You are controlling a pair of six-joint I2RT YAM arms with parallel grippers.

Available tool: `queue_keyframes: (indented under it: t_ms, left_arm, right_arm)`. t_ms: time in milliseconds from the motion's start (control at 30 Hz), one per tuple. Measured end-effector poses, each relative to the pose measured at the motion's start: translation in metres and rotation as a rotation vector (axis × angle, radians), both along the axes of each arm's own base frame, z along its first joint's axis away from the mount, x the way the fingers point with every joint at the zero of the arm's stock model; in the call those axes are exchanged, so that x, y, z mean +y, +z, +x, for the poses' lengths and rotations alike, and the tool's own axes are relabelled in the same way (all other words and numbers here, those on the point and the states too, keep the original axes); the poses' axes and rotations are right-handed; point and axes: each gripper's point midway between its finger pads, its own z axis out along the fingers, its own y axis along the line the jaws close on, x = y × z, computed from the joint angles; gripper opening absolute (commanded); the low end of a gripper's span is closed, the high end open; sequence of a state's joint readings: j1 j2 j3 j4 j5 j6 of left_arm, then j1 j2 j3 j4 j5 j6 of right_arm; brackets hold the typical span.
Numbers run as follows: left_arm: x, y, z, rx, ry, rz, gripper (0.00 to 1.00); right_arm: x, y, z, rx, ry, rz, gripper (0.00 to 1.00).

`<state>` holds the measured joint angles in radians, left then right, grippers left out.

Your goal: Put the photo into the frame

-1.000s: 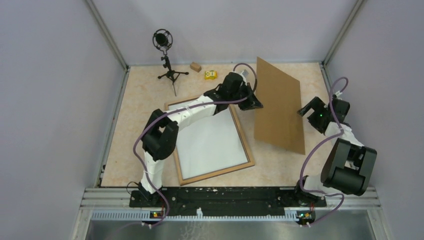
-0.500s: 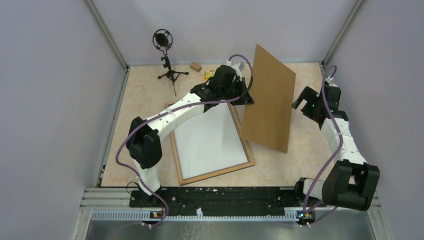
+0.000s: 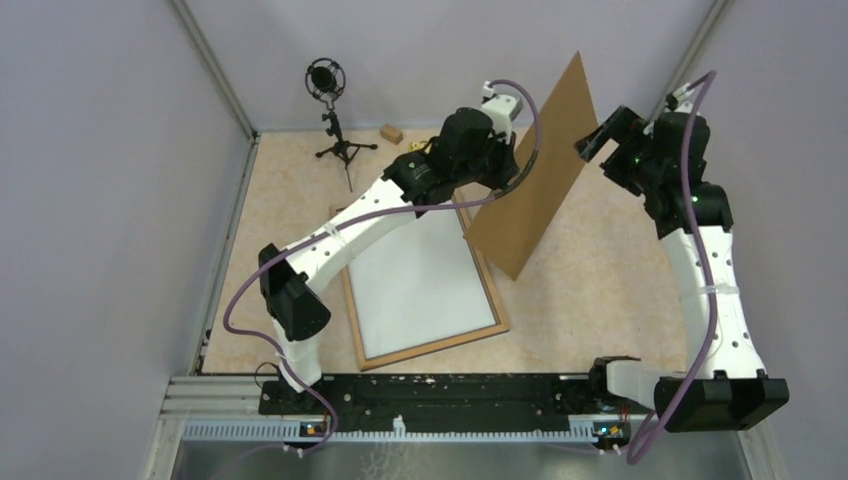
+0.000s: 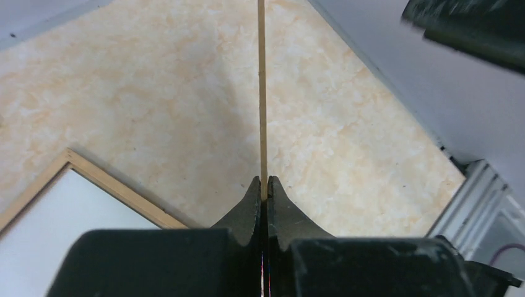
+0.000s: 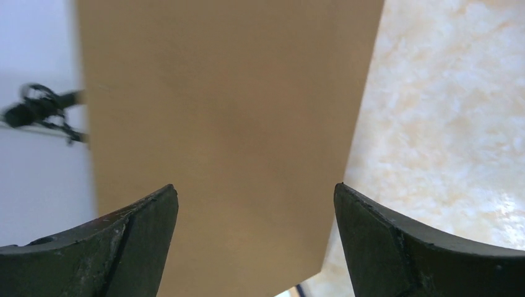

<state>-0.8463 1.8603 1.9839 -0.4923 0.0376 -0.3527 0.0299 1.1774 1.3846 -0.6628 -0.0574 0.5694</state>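
The frame lies flat on the table at centre left, light wood rim up, and its corner shows in the left wrist view. A plain white surface fills its opening. The photo's print is not in view. My left gripper is shut on the edge of a brown backing board, held upright off the table and seen edge-on. My right gripper is open, raised by the board's upper right edge, with the board's face just beyond its fingertips, not touching.
A microphone on a small tripod and a small wooden block stand at the back left. Grey walls close in three sides. The arms' mounting rail runs along the near edge.
The left arm has lifted the board higher and swung it round. The right arm has risen and come in to the board's upper right edge, still open.
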Motion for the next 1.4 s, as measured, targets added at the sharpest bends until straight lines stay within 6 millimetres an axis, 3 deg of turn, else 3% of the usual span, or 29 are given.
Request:
queue_keyframes:
  t_ms: [167, 367, 533, 767, 1067, 1200, 1333, 1400]
  left_arm:
    - [-0.015, 0.001, -0.020, -0.140, -0.038, 0.109, 0.00]
    - [-0.047, 0.024, -0.043, -0.319, -0.061, 0.188, 0.00]
    - [-0.072, 0.021, -0.061, -0.440, -0.062, 0.282, 0.00]
    - [-0.097, -0.012, -0.083, -0.557, -0.075, 0.455, 0.00]
    - [-0.096, -0.024, -0.098, -0.607, -0.092, 0.566, 0.00]
    - [-0.094, -0.034, -0.101, -0.603, -0.103, 0.597, 0.00]
    - [-0.094, -0.052, -0.103, -0.590, -0.117, 0.620, 0.00]
    - [-0.093, -0.056, -0.104, -0.595, -0.117, 0.618, 0.00]
  right_arm:
    - [0.010, 0.058, -0.006, -0.109, -0.026, 0.097, 0.88]
    - [0.025, 0.088, -0.012, -0.142, -0.042, 0.155, 0.86]
    - [0.015, 0.073, -0.011, -0.078, -0.130, 0.130, 0.84]
    - [-0.012, 0.035, -0.030, 0.024, -0.273, 0.066, 0.74]
    - [-0.032, 0.028, -0.051, -0.036, -0.390, 0.108, 0.65]
    - [-0.032, 0.026, -0.052, -0.077, -0.420, 0.177, 0.60]
    - [-0.031, 0.010, -0.057, -0.070, -0.450, 0.234, 0.61]
    - [-0.032, 0.007, -0.058, -0.072, -0.464, 0.255, 0.66]
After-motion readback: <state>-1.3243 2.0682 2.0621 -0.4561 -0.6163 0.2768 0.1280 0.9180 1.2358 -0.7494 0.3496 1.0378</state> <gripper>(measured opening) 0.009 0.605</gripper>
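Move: The backing board, hanging steeply from the left fingers by its upper long edge, has its middle about 5 cm ahead, 7 cm right and 6 cm below the left hand. From the open right hand that middle is some 5 cm left, 1 cm ahead and 6 cm below. The frame's middle is about 9 cm back, 20 cm left and 32 cm below the left hand; the yellow block is roughly 21 cm ahead and 20 cm left, equally low. The backing board, still pinched in the left fingers, is brought back and right about 10 cm each way, slightly up and then down, while that wrist rolls nearly 50 degrees to swing it more upright and edge-on to the right hand. The right hand rises about 9 cm, then sinks again while drawing back and a little right; it turns clockwise and partly closes, its fingers straddling the board's far end. ##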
